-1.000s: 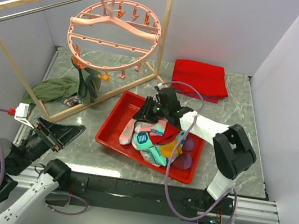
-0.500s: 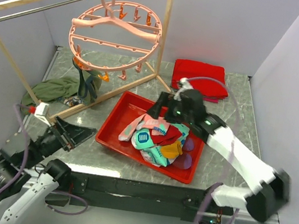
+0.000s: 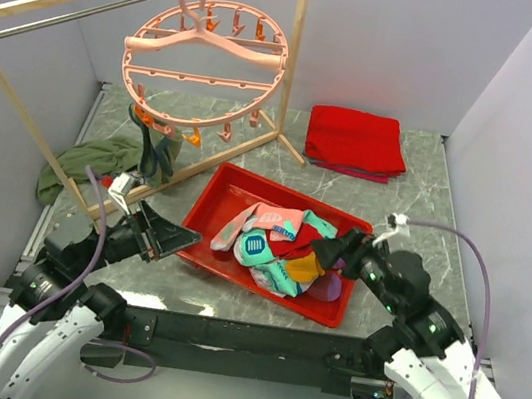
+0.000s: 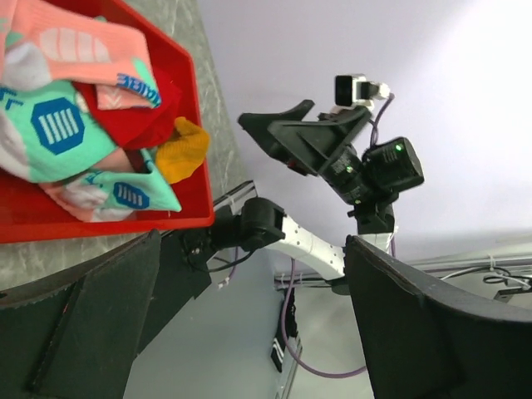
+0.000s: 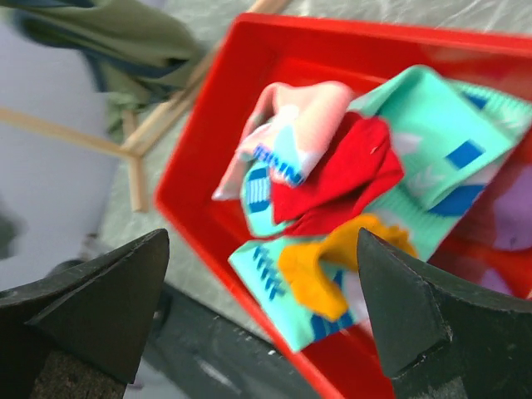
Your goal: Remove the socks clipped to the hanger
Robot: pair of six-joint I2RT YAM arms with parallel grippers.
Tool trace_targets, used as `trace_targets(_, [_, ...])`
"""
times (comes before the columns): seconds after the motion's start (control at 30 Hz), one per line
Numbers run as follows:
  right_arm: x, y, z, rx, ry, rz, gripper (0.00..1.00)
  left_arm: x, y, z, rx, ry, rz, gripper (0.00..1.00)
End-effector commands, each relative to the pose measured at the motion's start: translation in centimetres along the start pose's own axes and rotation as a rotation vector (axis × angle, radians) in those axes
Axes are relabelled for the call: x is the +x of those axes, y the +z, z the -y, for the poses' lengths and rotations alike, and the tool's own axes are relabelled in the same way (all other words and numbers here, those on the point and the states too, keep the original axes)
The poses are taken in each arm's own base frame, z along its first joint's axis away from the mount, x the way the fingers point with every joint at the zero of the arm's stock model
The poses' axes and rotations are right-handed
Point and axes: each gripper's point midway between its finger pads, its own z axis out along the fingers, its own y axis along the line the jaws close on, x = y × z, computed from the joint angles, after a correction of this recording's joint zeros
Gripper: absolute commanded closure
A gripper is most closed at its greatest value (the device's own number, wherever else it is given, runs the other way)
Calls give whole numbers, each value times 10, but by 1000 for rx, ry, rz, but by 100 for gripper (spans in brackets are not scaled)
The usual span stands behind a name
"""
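Observation:
The pink round hanger hangs from the rack bar at the back left. One dark green sock dangles from a clip on its left side. Several socks in teal, pink, red and orange-yellow lie heaped in the red tray; the same socks fill the right wrist view. My left gripper hovers open and empty at the tray's near left corner. Over the tray's right part, my right gripper is open and empty. In the wrist views the left gripper and right gripper hold nothing.
The wooden rack with its metal bar stands at the back left. A green cloth lies under it. A folded red cloth lies at the back right. White walls close in both sides.
My right arm has pulled back towards the near right, and its jaws have opened. My left arm has moved right, towards the tray's near corner. The hanger sways slightly.

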Motion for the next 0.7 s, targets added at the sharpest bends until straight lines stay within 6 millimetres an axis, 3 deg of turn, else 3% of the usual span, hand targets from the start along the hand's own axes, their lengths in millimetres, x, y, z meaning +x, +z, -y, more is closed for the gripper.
trace_targets(0.0, [12, -10, -25, -160, 144, -28, 0, 13, -1, -10, 33, 19, -38, 4])
trace_targets(0.17, [41, -9, -22, -174, 244, -135, 0, 33, -6, -37, 12, -11, -81, 4])
trace_targets(0.33, [28, -25, -22, -259, 256, -9, 0, 48, -17, -51, 34, -44, -83, 4])
trace_targets(0.5, [35, -26, -9, -244, 310, 18, 0, 54, -23, -63, 13, -63, -77, 4])
trace_targets(0.67, [47, -23, -2, -207, 280, -34, 0, 54, -25, -62, 19, -61, -71, 4])
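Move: Both hands are empty and open. The sock pile in the red tray lies about 10 cm ahead of the left hand, 20 cm to its right and 26 cm below; the dark green sock still hanging is some 23 cm ahead of that hand, 12 cm to its left, 15 cm lower. From the right hand the pile is about 4 cm ahead, 8 cm left, 19 cm below; the ochre sock is 1 cm ahead and 3 cm left, the purple one 3 cm back and 3 cm right, both just as low. Straight down for the most part goes the left hand, about 9 cm beside the tray's left end, easing slightly back as its fingers tip down some 10 degrees. Meanwhile the right hand draws back towards its own base by about 5 cm, sinking slightly over the tray's right part and rolling left side up some 20 degrees. Both grippers stay wide open and empty. ##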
